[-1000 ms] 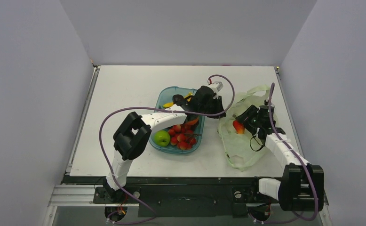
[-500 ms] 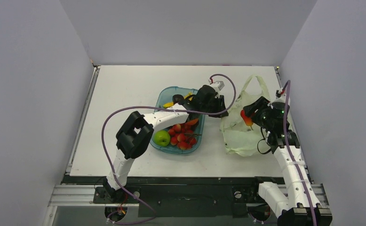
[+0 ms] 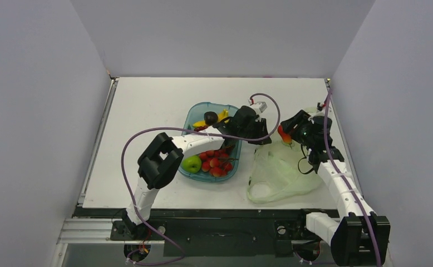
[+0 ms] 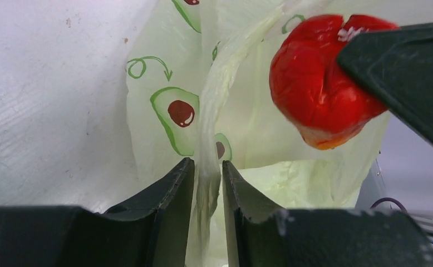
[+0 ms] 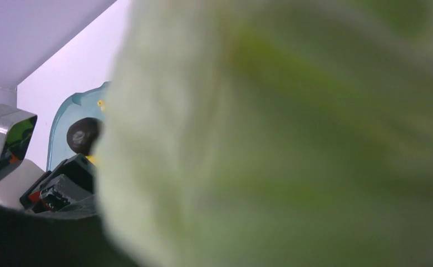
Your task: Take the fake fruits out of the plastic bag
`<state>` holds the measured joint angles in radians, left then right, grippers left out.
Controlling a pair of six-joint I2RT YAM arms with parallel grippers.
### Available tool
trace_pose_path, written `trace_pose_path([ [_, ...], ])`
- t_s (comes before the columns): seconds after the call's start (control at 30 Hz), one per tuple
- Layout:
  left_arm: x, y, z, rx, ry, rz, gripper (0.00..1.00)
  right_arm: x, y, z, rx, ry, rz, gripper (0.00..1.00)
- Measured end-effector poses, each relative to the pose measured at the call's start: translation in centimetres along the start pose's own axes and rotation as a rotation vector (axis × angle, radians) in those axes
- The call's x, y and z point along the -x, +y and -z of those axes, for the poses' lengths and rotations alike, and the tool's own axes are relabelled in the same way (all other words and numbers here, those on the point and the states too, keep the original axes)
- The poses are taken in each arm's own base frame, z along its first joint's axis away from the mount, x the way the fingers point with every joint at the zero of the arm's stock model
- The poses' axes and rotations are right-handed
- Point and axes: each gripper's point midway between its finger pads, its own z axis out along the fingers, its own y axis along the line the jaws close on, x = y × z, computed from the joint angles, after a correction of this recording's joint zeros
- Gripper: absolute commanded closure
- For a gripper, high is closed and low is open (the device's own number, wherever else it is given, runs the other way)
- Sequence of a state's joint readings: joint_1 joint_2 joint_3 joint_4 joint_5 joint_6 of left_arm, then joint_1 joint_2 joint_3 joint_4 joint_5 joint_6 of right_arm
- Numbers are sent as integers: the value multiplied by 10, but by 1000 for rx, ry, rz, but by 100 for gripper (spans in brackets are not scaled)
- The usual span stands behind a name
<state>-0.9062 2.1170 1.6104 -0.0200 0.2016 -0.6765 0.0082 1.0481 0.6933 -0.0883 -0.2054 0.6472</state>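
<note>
The pale-green plastic bag (image 3: 284, 173) lies slumped on the table right of the tray; its avocado print (image 4: 172, 114) shows in the left wrist view. My left gripper (image 4: 207, 162) is shut on a bunched fold of the bag's edge (image 3: 260, 135). Just right of it, my right gripper (image 3: 286, 133) is shut on a red and orange fake fruit (image 4: 317, 83), held above the bag. Other fake fruits lie in the teal tray (image 3: 195, 119): a green apple (image 3: 191, 163), red berries (image 3: 215, 161), a dark plum (image 3: 210, 117) and a yellow banana (image 3: 222, 115). Blurred bag plastic (image 5: 286, 139) hides the right fingers.
The tray stands mid-table under the left forearm. The left arm's purple cable (image 3: 131, 150) loops over the table's left part. White enclosure walls stand on three sides. The right wrist view shows the tray's rim (image 5: 58, 125) and plum (image 5: 83, 135).
My right gripper has lifted the red fruit up and back, out of the bag. The bag, raised half a second ago, has dropped and spread toward the near edge.
</note>
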Motion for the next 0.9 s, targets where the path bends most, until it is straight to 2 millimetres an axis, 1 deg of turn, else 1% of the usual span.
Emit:
trace_pose_path([
  [0.03,0,-2,0,-5,1,-1,72,-3,0,0,-5,13,0,100],
  [0.07,2,-3,0,-9,1,-2,67,-3,1,1,-6,20,1,100],
  [0.1,3,-4,1,-12,2,-3,65,-2,2,3,-7,25,1,100],
  [0.13,6,-5,1,-15,1,-3,59,-1,5,5,-4,26,5,100],
  [0.17,10,-7,1,-19,-4,-4,55,2,8,9,0,23,10,100],
  [0.2,15,-10,2,-25,-10,-4,48,5,11,14,3,18,14,100],
  [0.23,20,-12,3,-31,-16,-6,43,9,13,19,9,9,18,100],
  [0.27,23,-14,3,-36,-22,-9,35,12,16,27,14,0,24,100],
  [0.3,26,-17,4,-42,-27,-12,31,15,19,34,23,-13,31,100],
  [0.33,28,-17,6,-43,-30,-15,23,18,22,41,31,-25,38,100],
  [0.4,29,-14,11,-36,-29,-14,15,25,28,54,47,-48,47,100],
  [0.43,29,-13,15,-32,-26,-17,13,28,31,57,52,-55,49,100],
  [0.5,25,-8,31,-16,-21,-20,9,33,39,63,70,-63,56,100],
  [0.6,27,-1,70,13,-38,-19,6,30,57,65,107,-40,76,100],
  [0.63,30,1,88,23,-57,-25,4,25,66,64,127,-21,88,100],
  [0.7,41,5,130,49,-112,-36,3,12,84,61,167,23,112,100],
  [0.73,44,3,151,56,-141,-50,3,3,94,60,190,50,126,100],
  [0.77,54,8,176,74,-190,-53,3,-5,101,58,204,70,137,100],
  [0.87,70,14,245,126,-318,-77,3,-40,132,55,265,152,178,100],
  [0.9,72,18,267,150,-359,-82,3,-51,141,54,280,176,190,100],
])
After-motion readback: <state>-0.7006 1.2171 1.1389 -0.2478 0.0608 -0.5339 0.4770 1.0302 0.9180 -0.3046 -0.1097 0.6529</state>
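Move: The tub, where the pepper is being taken, is centred about 26 cm left of the right hand, 5 cm farther out and 14 cm lower; its tomatoes lie some 24 cm left, nearly level, and the avocado 26 cm left, 13 cm out. From the left hand, which pinches the bag's edge, the tub is about 20 cm left, 5 cm ahead and 8 cm below; the pepper sits 7 cm right, 2 cm ahead, 5 cm higher. The left fingers open wide and let go of the bag's edge, then that hand sweeps left about 22 cm and up some 16 cm, high over the tub. Keeping its grip on the red pepper, the right hand first rises and draws back out of the bag, then swings about 13 cm left towards the tub, turning some 20 degrees counter-clockwise. ##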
